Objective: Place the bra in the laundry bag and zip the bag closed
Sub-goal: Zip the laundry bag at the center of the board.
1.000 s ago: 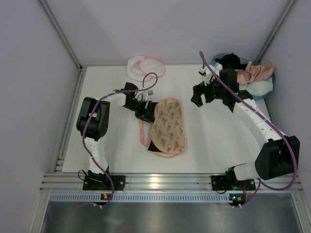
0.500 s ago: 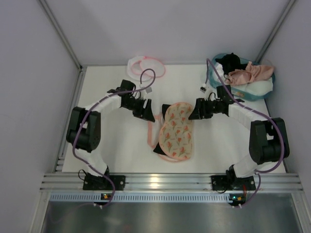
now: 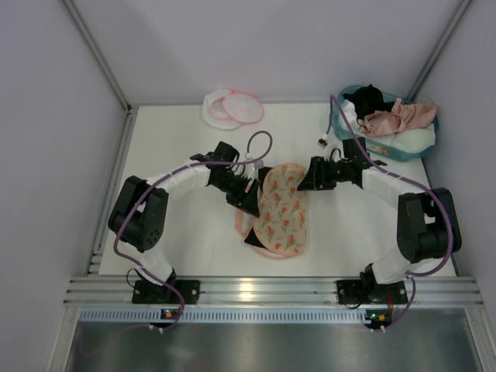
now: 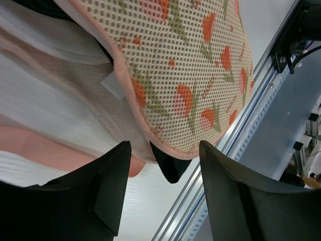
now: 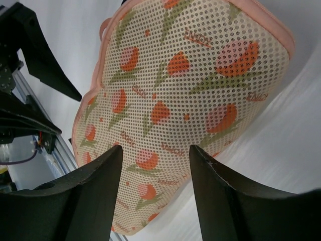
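The salmon-pink bra (image 3: 401, 115) lies draped over the clothes in the teal basket (image 3: 422, 142) at the back right. Far back, left of centre, rests the round white laundry bag (image 3: 233, 107) with its pink rim, unzipped into two overlapping discs. Both grippers are at the orange-printed padded piece (image 3: 284, 211) mid-table. My left gripper (image 3: 249, 200) (image 4: 164, 145) stands open at its left edge, the raised pink-trimmed edge (image 4: 150, 138) just beyond the tips. My right gripper (image 3: 304, 177) (image 5: 155, 149) stands open over the piece's far right end (image 5: 180, 85).
A black pointed flap (image 3: 254, 239) (image 4: 171, 168) sticks out from under the padded piece, and a pink band (image 3: 242, 225) trails beside it. Dark clothes (image 3: 366, 98) fill the basket's left part. The aluminium rail (image 3: 248, 291) runs along the near edge.
My right arm swung down from near the basket to the padded piece and its jaws narrowed. My left arm moved right against the piece, which shifted right and turned.
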Motion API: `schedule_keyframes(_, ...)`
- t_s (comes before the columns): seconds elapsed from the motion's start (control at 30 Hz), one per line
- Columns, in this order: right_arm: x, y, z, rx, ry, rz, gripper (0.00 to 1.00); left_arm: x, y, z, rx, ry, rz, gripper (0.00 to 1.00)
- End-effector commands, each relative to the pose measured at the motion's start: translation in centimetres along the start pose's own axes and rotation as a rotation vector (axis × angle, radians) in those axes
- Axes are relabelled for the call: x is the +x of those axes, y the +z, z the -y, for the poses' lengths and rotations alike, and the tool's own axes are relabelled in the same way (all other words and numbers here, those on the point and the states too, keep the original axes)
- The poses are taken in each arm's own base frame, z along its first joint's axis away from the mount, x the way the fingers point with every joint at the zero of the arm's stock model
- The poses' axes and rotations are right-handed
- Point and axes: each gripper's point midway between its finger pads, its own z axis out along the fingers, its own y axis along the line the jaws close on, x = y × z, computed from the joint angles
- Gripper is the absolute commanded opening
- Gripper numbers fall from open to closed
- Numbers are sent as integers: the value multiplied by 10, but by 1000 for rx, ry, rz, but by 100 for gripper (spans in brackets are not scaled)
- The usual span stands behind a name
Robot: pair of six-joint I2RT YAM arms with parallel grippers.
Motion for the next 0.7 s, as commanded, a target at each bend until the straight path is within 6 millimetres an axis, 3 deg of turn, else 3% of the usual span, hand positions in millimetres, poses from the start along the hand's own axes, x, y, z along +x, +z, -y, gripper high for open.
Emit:
schedule_keyframes(0.0, -15, -11, -14, 2, -69, 58, 57, 0, 8, 4, -7, -17, -23, 61)
schedule_keyframes(0.13, -14, -18, -17, 19, -91, 57, 57, -2, 14, -7, -45, -30, -34, 56)
schedule_keyframes(0.3, -14, -24, -16, 46, -116, 56, 58, -14, 15, -3, -25, -15, -20, 42)
schedule_keyframes(0.57, -2, -23, -9, 60, -113, 33, 59, -18, 18, 11, 76, -24, -29, 41)
schedule_keyframes(0.6, -1, -23, -8, 64, -109, 33, 59, -18, 20, 8, 70, -30, -33, 37)
schedule_keyframes(0.67, 1, -24, -5, 71, -103, 32, 59, -20, 21, 4, 45, -33, -30, 21)
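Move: The laundry bag's edge to be gripped, the pink rim on its left side, is about 2 cm right of the left hand and 2 cm below it. The black bra's near corner pokes out of the bag some 6 cm back from that hand and 4 cm down; the bag's loose pink strap lies about 4 cm to its left. From the right hand, the same stretch of rim is roughly 12 cm left, 6 cm back and 3 cm down. Dip the left gripper about 2 cm and slightly back onto the laundry bag's pink left rim, then ease it some 1.5 cm right and forward while rising a little. Close its half-open fingers over the rim to about a quarter open, pinching the edge near the protruding bra corner. Keep the right gripper open over the bag's right edge, letting it drift up and 1–2 cm back and right. ##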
